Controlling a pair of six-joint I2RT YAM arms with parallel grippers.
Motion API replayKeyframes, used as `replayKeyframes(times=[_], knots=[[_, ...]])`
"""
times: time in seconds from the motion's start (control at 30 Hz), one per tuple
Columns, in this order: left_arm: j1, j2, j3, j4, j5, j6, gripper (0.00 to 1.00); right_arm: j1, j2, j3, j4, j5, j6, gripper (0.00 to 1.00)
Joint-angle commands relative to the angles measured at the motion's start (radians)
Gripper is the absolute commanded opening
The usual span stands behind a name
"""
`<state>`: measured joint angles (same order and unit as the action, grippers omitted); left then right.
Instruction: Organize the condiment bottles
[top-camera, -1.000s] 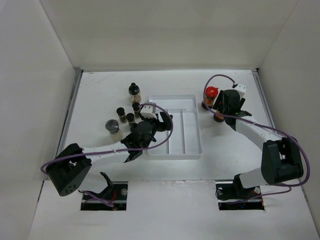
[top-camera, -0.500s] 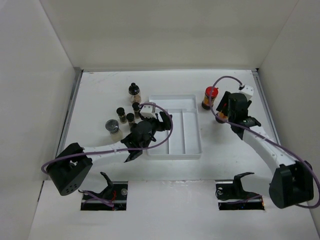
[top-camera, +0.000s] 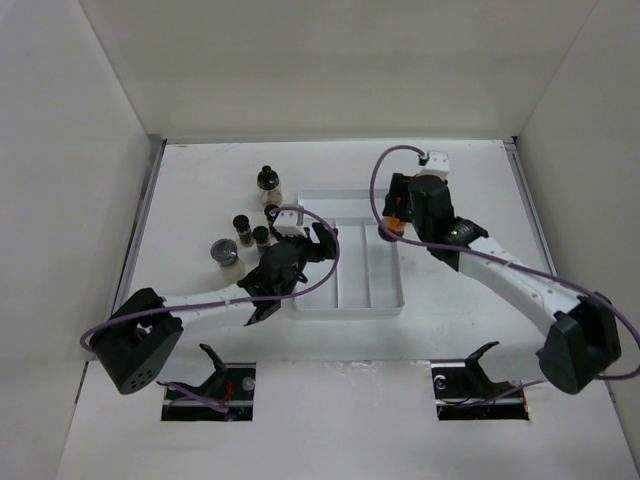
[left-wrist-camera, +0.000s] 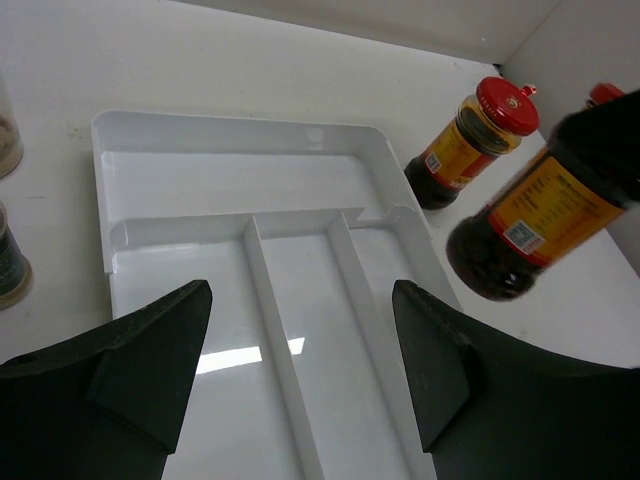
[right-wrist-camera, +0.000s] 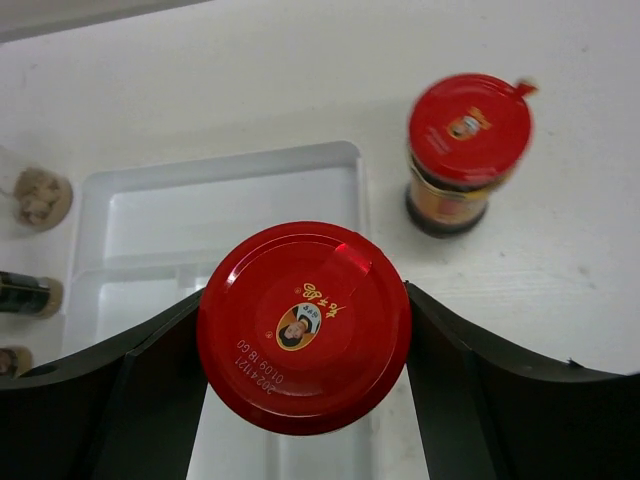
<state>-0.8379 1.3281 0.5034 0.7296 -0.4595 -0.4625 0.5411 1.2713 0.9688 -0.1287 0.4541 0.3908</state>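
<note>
My right gripper (right-wrist-camera: 303, 330) is shut on a red-capped condiment bottle (right-wrist-camera: 303, 325) with dark orange-brown contents. It hangs tilted in the air (left-wrist-camera: 530, 215) over the right rim of the white divided tray (top-camera: 350, 194). A second red-capped bottle (right-wrist-camera: 465, 150) stands on the table just right of the tray (left-wrist-camera: 470, 145). My left gripper (left-wrist-camera: 300, 300) is open and holds nothing, low over the tray's long compartments (top-camera: 300, 255). Left of the tray stand black-capped bottles (top-camera: 267, 182) (top-camera: 243, 228) (top-camera: 262, 237) and a silver-capped clear jar (top-camera: 224, 252).
The tray (left-wrist-camera: 100, 180) has one cross compartment at its far end and long ones below it, with nothing in them. White walls close in the table on the left, right and back. My left arm lies between the bottle cluster and the tray's left rim.
My right arm has carried the red-capped bottle leftward, from beside the other red-capped one to above the tray's right rim. The left arm has barely moved.
</note>
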Motion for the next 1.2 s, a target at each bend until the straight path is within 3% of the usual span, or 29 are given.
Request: replayKeyframes(times=[0.0,0.4,0.93,1.03,1.17], knots=[[0.009,-0.044,-0.017,0.063,-0.002,-0.015,0.72,0.018,0.087,0.168,0.221,-0.018,-0.015,0.54],[0.01,-0.035,-0.022,0.083,0.004,-0.025,0.72,0.023,0.462,0.435,0.345,-0.071,-0.038,0.54],[0.015,-0.015,-0.022,0.093,0.007,-0.025,0.72,0.023,0.623,0.493,0.388,-0.06,0.003,0.55],[0.016,-0.01,-0.022,0.094,0.007,-0.027,0.72,0.023,0.634,0.469,0.405,-0.058,0.005,0.59],[0.016,-0.007,-0.02,0.094,0.01,-0.028,0.72,0.029,0.639,0.441,0.419,-0.057,-0.012,0.73]])
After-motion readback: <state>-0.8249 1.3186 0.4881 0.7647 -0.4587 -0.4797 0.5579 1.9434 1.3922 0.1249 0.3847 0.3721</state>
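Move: The right hand holds a red-lidded sauce bottle. The tray's far compartment, where it is headed, lies about 14 cm ahead, 11 cm left and some 19 cm below that hand. The other red-lidded bottle stands roughly 12 cm ahead, 7 cm right and 14 cm down; the black-capped clear bottle is some 19 cm left of the compartment and about level with it. From the left hand the compartment is about 20 cm ahead, 6 cm right and 15 cm down. Still pinching the red-lidded bottle by its top, the right hand carries it over the tray's right rim into the far compartment: quickly some 13 cm forward and 10 cm left, slowing as it sinks about 7 cm, most of that in two dips late on. The wrist stays nearly level, turning only about 5 degrees counter-clockwise; the fingers never open. ##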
